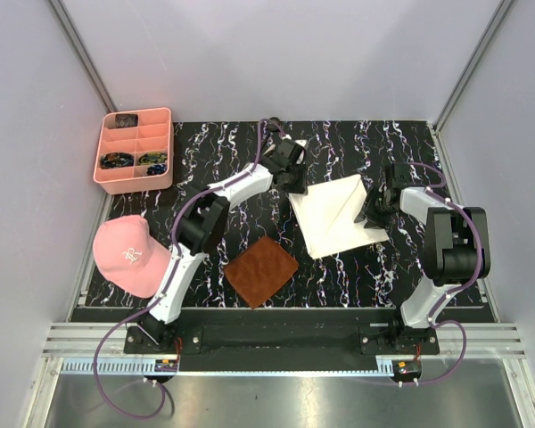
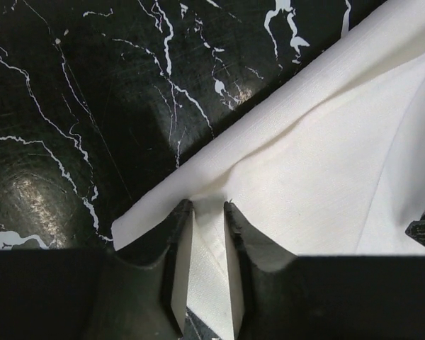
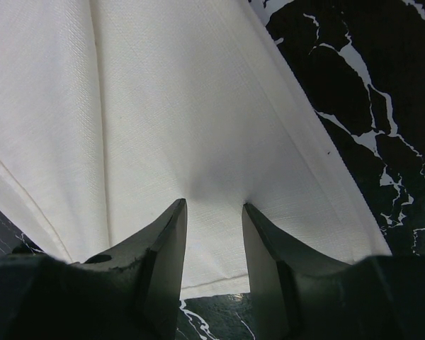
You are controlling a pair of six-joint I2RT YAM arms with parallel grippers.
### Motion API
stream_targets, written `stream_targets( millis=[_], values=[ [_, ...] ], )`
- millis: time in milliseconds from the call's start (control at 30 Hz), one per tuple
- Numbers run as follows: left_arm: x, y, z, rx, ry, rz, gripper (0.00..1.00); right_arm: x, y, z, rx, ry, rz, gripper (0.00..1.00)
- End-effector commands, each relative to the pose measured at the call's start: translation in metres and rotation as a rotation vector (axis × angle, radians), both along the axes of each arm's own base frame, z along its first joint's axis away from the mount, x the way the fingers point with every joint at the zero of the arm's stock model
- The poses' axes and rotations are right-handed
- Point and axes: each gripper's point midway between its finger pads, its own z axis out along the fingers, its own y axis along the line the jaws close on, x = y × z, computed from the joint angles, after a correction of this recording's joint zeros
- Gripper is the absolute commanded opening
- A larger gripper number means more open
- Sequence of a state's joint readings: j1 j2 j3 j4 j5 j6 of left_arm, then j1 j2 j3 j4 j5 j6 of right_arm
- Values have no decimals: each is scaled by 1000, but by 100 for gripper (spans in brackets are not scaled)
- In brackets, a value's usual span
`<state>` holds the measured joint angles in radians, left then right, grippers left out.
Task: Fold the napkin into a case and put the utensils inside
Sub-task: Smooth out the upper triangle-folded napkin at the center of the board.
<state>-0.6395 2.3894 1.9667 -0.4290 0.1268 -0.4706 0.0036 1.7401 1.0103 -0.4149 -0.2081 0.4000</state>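
Note:
The cream-white napkin (image 1: 333, 214) lies partly folded on the black marbled table, right of centre. My left gripper (image 1: 296, 178) is at its far left corner. In the left wrist view that gripper (image 2: 208, 207) is closing on a fold of the napkin (image 2: 326, 177), and the cloth puckers toward the fingertips. My right gripper (image 1: 372, 214) is at the napkin's right edge. In the right wrist view it (image 3: 214, 205) stands open, its tips pressed down on the napkin (image 3: 163, 106), which dimples between them. No folded case shows, and I cannot make out the utensils.
A brown textured mat (image 1: 261, 270) lies near the front, between the arms. A pink compartment tray (image 1: 135, 150) with small items stands at the back left. A pink cap (image 1: 125, 254) rests at the left edge. Grey walls close in the table.

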Motion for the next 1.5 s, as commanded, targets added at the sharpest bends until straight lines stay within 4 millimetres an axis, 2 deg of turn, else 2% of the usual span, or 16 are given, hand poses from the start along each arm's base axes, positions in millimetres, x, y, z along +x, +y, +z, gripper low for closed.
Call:
stream_targets(
  millis=[0, 100, 200, 233, 300, 333, 400, 433, 567, 933, 1067, 1167, 1233, 1300, 1400, 1467],
  values=[
    [14, -9, 20, -46, -47, 10, 19, -8, -1, -10, -14, 21, 19, 46],
    [14, -7, 25, -39, -57, 8, 7, -8, -1, -9, -14, 20, 17, 46],
    [12, -2, 30, -30, -57, 13, 0, -8, -2, -10, -17, 23, 16, 46],
    [12, 0, 36, -33, -61, 21, 0, -8, -2, -10, -19, 23, 15, 46],
    [6, 4, 34, -29, -44, 26, 0, -7, -3, -10, -19, 21, 12, 46],
    [5, 5, 41, -32, -51, 33, 0, -7, -2, -9, -19, 19, 12, 46],
    [-1, 12, 36, -23, -29, 49, 0, -6, -2, -8, -21, 16, 13, 46],
    [-2, 13, 44, -30, -41, 53, 0, -6, -3, -9, -21, 18, 11, 46],
    [-6, 19, 48, -28, -41, 65, 0, -6, -3, -12, -21, 25, 11, 46],
    [-6, 30, 43, -11, -31, 82, 0, -1, 1, -8, -1, 18, 12, 46],
    [-3, 35, 37, -17, -11, 91, 0, 7, 6, 4, 25, -16, 19, 47],
    [-4, 34, 30, -18, 2, 84, 0, 20, 12, 23, 62, -67, 22, 48],
    [-4, 32, 27, -22, 11, 82, 0, 23, 20, 32, 104, -82, 40, 49],
    [-5, 30, 26, -26, 12, 74, 0, 24, 38, 41, 149, -98, 88, 50],
    [-4, 31, 25, -25, 10, 79, 0, 20, 86, 55, 247, -124, 196, 51],
    [-3, 31, 25, -28, 8, 78, 0, 6, 124, 60, 343, -107, 271, 51]
  ],
)
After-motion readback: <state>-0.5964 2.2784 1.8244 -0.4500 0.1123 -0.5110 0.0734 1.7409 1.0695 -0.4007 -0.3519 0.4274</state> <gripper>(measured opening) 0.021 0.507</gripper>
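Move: The left fingers are already at the corner of the napkin's upper layer, about level in both directions and 1 cm below; the napkin's left corner is some 4 cm to their left and 2 cm ahead. From the left hand, the fork lies about 9 cm ahead and 10 cm left, and the brown cloth 24 cm back and 10 cm left. The upper layer's corner is roughly 22 cm left and 8 cm ahead of the right hand. Left fingers shut on the upper layer's corner, drawing it about 4 cm left; right hand then rises, heading left. ##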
